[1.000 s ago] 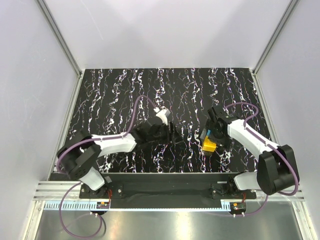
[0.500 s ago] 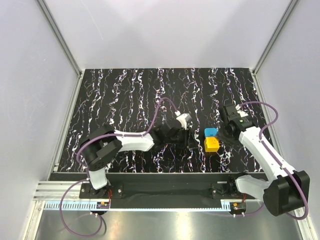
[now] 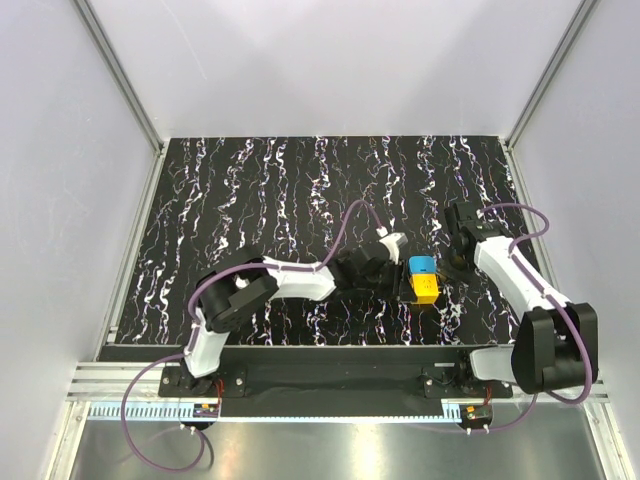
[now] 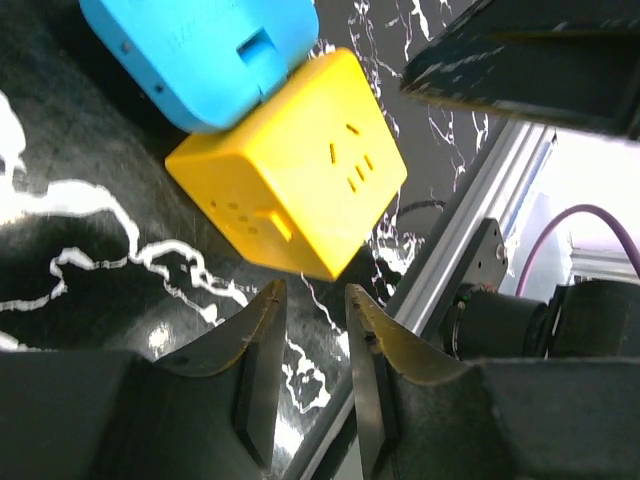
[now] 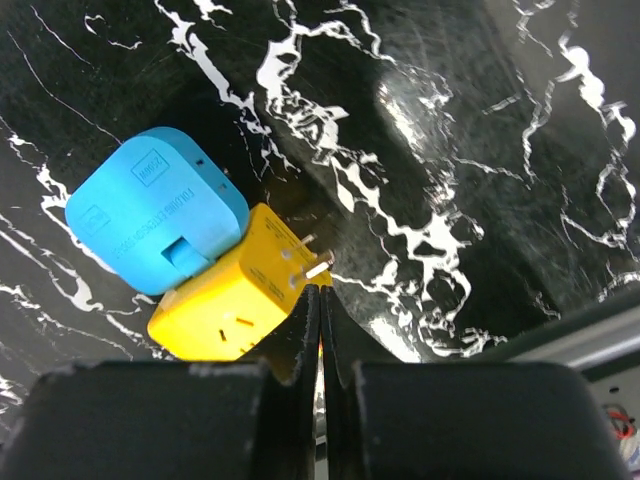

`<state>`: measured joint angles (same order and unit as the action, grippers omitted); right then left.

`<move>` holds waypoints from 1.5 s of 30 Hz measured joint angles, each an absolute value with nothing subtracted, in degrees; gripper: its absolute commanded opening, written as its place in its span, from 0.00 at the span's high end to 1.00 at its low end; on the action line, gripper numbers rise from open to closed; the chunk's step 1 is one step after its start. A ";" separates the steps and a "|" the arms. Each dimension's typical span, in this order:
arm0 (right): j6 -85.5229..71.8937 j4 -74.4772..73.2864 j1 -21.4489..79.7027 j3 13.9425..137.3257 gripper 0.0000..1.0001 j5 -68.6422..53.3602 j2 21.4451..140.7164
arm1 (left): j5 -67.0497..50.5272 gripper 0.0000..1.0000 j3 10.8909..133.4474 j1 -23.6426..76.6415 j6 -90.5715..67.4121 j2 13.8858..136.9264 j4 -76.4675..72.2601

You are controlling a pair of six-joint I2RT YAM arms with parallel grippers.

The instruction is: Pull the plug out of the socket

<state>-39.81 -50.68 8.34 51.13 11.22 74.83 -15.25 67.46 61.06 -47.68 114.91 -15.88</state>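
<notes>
A blue plug (image 3: 422,265) sits in a yellow socket cube (image 3: 424,289) on the black marbled table; the two are joined. My left gripper (image 3: 397,278) is just left of the cube, with a narrow gap between its jaws and nothing between them. In the left wrist view the cube (image 4: 290,180) and the plug (image 4: 205,50) lie just beyond my left gripper (image 4: 315,290). My right gripper (image 3: 455,262) is just right of the cube, shut and empty. In the right wrist view my right gripper (image 5: 320,290) sits right by the cube's (image 5: 235,290) metal prongs (image 5: 310,262), and the plug (image 5: 155,210) shows above.
The table's metal front rail (image 3: 330,385) runs along the near edge behind both arm bases. White walls enclose the table on three sides. Purple cables (image 3: 345,225) loop over both arms.
My left arm has reached right, up to the cube. My right gripper has drawn off the cube to its right side. Plug and cube have stayed joined in place.
</notes>
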 measured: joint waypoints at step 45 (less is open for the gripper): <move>-35.88 -52.84 8.12 54.46 0.00 -1.02 69.78 | -37.32 0.31 69.25 45.39 -48.36 119.37 -22.11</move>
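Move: The blue plug, still in the yellow socket's far side, is roughly 7 cm ahead of the left hand, 3 cm to its right and 2 cm lower. The yellow socket's middle is only some 1 cm ahead and 4 cm right of that hand, likewise 2 cm lower. From the right hand, the socket is about 3 cm back, 6 cm left and 3 cm down; the blue plug, about 3 cm ahead, 7 cm left, equally low. The yellow socket is worked from both sides: the half-open left fingers go right and down, then back about 4 cm along its left, while the shut right fingers go forward and slightly left. Then the left hand lifts, swings left and about 11 cm forward, opens wider and sinks towards the blue plug; the right opens wide, backs off and rises some 6 cm, tilting. ##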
